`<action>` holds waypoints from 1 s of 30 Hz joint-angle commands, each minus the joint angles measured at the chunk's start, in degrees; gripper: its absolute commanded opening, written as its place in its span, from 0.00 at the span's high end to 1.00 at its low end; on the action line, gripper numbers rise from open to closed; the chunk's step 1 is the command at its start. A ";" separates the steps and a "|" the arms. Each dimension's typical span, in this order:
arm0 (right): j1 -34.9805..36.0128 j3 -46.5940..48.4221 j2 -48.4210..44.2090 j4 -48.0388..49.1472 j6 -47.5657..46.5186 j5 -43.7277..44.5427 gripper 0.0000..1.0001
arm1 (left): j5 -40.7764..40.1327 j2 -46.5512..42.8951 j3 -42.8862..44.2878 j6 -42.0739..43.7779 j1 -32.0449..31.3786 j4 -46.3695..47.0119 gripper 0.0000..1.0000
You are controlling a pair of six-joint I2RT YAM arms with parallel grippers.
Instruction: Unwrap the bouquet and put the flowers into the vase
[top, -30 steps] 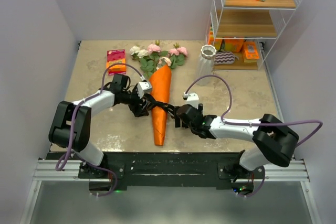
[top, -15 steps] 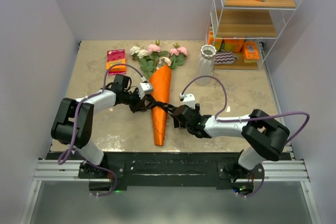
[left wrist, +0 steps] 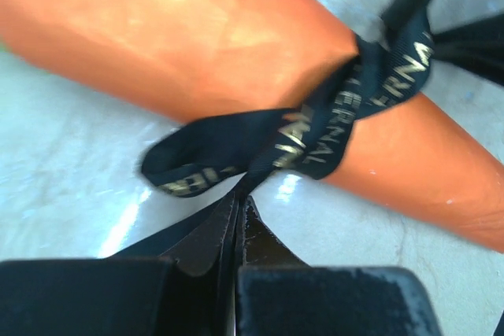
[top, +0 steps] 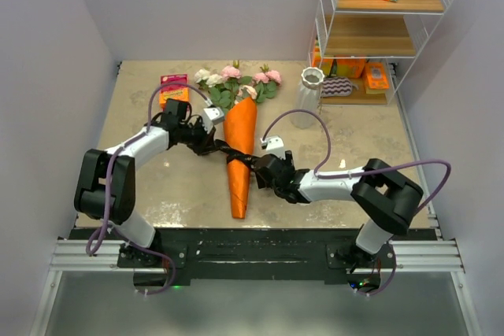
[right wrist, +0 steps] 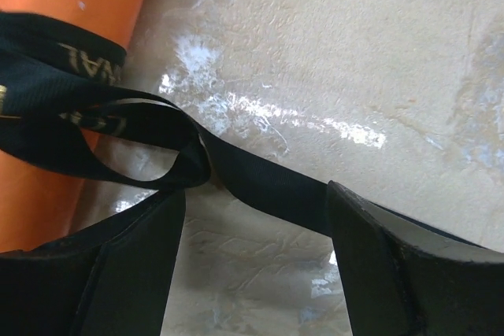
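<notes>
The bouquet [top: 240,159], an orange paper cone, lies point-first toward me, and the flowers [top: 233,84], pink and cream, spill out at its far end. A black ribbon [left wrist: 335,123] with gold lettering is tied round the cone [left wrist: 189,37]. My left gripper [top: 206,144] is just left of the cone; its tips [left wrist: 239,204] are shut on one ribbon end. At the cone's right side, my right gripper [top: 261,172] is open. A ribbon tail [right wrist: 276,182] runs across the gap between its fingers [right wrist: 134,273]. The white ribbed vase [top: 309,90] stands upright to the back right.
A red-orange packet [top: 174,86] lies at the back left, close behind my left arm. A white wire shelf [top: 378,41] with orange boxes stands at the back right, beside the vase. Walls close in the tabletop on the left, back and right.
My left gripper has shut on the ribbon end and pulled it toward the back. My right gripper has slid left, closer to the cone, over the other tail.
</notes>
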 commanded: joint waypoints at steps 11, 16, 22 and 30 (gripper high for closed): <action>0.15 1.93 5.21 7.35 -3.57 -0.03 0.29 | -2.37 -3.81 4.98 -3.84 4.51 -3.68 1.00; 0.06 0.70 3.80 7.35 -4.71 0.76 0.37 | -4.21 -3.98 5.24 -4.45 4.51 -3.07 1.00; -0.11 -1.58 0.74 6.82 -3.84 1.72 0.72 | -5.53 -4.94 7.17 -7.79 5.39 -2.80 1.00; -2.39 -3.79 -8.14 3.40 -0.59 3.48 1.00 | -4.92 -8.90 9.81 -10.70 5.83 -7.63 1.00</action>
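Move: The left hand already holds one end of the black ribbon; the knot on the bouquet lies about 7 cm to its right, 3 cm back and a couple of centimetres lower, with the flower heads roughly 15 cm ahead and 6 cm right. The right hand, open just above the table, has the other ribbon tail between its fingers, about 1 cm ahead, 1 cm left and 1 cm below; from it the knot is some 7 cm left and 3 cm ahead, about level. Keeping its pinch on the ribbon, the left hand pulls up, left and forward away from the knot, some 7 cm in all, in a quick tug, a near-pause and then a further lift, while turning about 15 degrees counter-clockwise. The right hand first slides about 2 cm left and a little forward, low over the table towards the wrapped bouquet, then shuts its open fingers on the ribbon tail while drawing back to the right by a bit over 2 cm and starting to rise. ##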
